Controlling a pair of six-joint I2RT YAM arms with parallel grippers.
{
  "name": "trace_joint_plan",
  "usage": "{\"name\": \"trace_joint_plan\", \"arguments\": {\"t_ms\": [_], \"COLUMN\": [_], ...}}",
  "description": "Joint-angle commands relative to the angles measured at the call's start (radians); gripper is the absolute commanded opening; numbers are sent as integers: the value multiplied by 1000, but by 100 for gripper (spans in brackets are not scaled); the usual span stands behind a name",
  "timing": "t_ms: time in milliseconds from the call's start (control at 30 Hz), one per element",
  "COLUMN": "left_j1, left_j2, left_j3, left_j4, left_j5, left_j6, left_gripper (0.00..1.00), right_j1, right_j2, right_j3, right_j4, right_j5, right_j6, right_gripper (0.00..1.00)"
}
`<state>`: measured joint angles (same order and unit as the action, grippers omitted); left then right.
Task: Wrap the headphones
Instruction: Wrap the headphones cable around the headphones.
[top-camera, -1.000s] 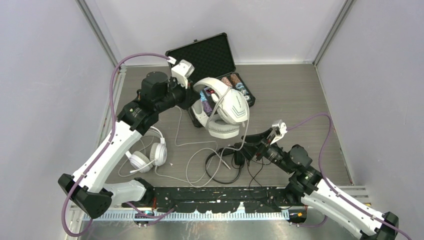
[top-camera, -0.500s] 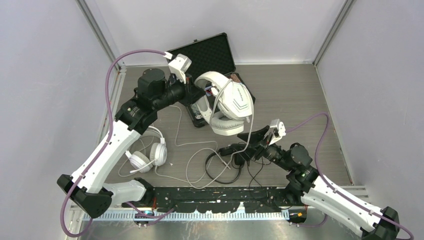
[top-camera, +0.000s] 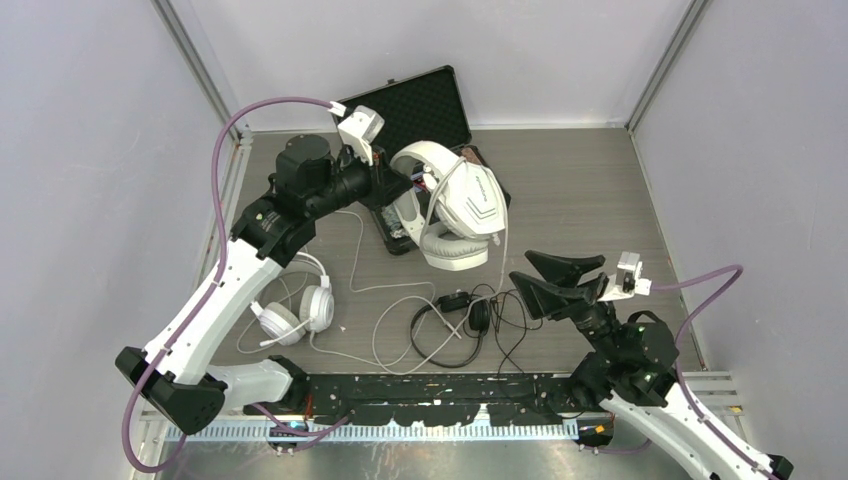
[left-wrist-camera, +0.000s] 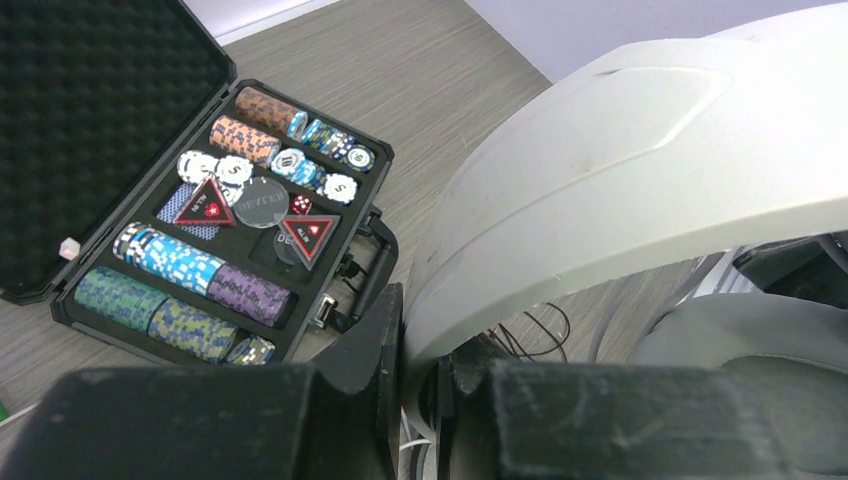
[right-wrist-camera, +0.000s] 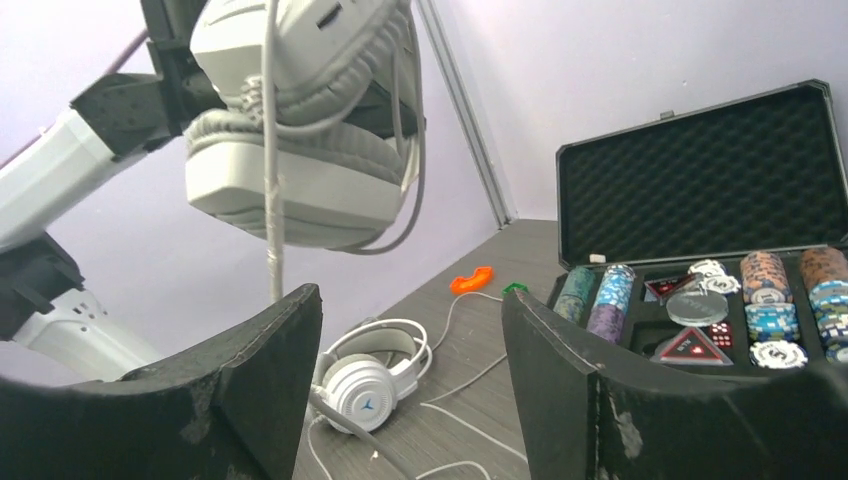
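Observation:
The bulky white-grey headphones (top-camera: 468, 205) hang in the air over the case, with my left gripper (top-camera: 398, 192) shut on their headband (left-wrist-camera: 600, 160). Their grey cord (top-camera: 497, 255) loops round the ear cups (right-wrist-camera: 300, 120) and drops to the table. My right gripper (top-camera: 528, 270) hovers open and empty to the right of that cord, pointing left. On the table in front of the right gripper lies the slim black pair (top-camera: 452, 322) with its tangled cord. At the left, under my left arm, sits the white round-cup pair (top-camera: 296, 314), also in the right wrist view (right-wrist-camera: 372, 385).
An open black case of poker chips (top-camera: 425, 105) lies at the back, beneath the lifted headphones; the wrist views show it too (left-wrist-camera: 235, 225) (right-wrist-camera: 700, 180). Small orange (right-wrist-camera: 472, 279) and green (right-wrist-camera: 515, 288) pieces lie near the left wall. Loose cords cross the middle of the table.
My right gripper has drawn back to the right, away from the hanging cord and the black pair, and its jaws stand wider. My left arm lifted the bulky pair slightly toward the back.

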<state>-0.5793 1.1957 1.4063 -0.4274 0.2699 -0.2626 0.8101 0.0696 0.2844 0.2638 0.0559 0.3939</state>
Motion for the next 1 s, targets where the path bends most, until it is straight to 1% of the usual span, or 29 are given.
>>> {"name": "trace_joint_plan", "arguments": {"t_ms": [0, 133, 200, 333, 400, 433, 467, 500, 567, 600, 700, 800, 900, 967], "left_j1": [6, 6, 6, 7, 7, 7, 7, 7, 6, 7, 8, 6, 6, 6], "left_j2": [-25, -23, -22, -22, -22, -23, -27, -36, -59, -73, -125, -163, -179, -183], "left_j3": [43, 40, 38, 30, 27, 24, 17, 3, -52, -84, -196, -268, -295, -304], "left_j4": [121, 122, 122, 118, 112, 108, 108, 110, 121, 129, 176, 180, 154, 143], "left_j5": [35, 37, 37, 37, 40, 46, 56, 71, 108, 131, 199, 218, 240, 225], "left_j6": [-41, -40, -38, -34, -25, -16, 3, 29, 109, 153, 293, 412, 492, 509], "left_gripper": [0, 0, 0, 0, 0, 0, 0, 0, 0, 0, 0, 0, 0, 0], "right_j1": [1, 1, 1, 1, 2, 2, 1, 1, 1, 1, 1, 1, 1, 1], "right_j2": [46, 163, 218, 288, 315, 323, 326, 327, 332, 339, 383, 442, 511, 555], "right_j3": [109, 186, 212, 235, 251, 260, 272, 287, 335, 365, 479, 576, 642, 683], "right_j4": [-11, 22, 43, 64, 45, 37, 29, 18, -13, -35, -140, -234, -281, -318], "right_j5": [-86, -236, -281, -298, -275, -258, -238, -204, -159, -154, -155, -148, -157, -160], "right_j6": [-12, 42, 64, 72, 66, 63, 58, 55, 54, 50, 35, 37, 46, 50], "right_gripper": [71, 71, 71, 71, 65, 60, 50, 30, 4, 1, 0, 0, 0, 0]}}
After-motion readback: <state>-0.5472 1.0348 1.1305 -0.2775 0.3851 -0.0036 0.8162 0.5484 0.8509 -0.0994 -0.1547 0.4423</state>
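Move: To the right hand's left, about 5 cm off, some 3 cm above and 1 cm nearer the base, hangs the white headphones' cable. The white headphones are roughly 10 cm ahead, 12 cm left and 4 cm above; the black headphones lie on the table some 11 cm left, level front to back, about 30 cm below. From the left hand, which grips the headband, the cable hangs around 13 cm back, 14 cm right and 3 cm lower. Reaching up and to its left with open fingers, the right hand travels about 5 cm to the hanging cable, turning some 15 degrees counter-clockwise, dips slightly, then shuts and pinches it. It lifts the pinched cable another 4 cm while the left hand, keeping its grip on the headband, sinks about 4 cm, draws back 2 cm and twists a little. ##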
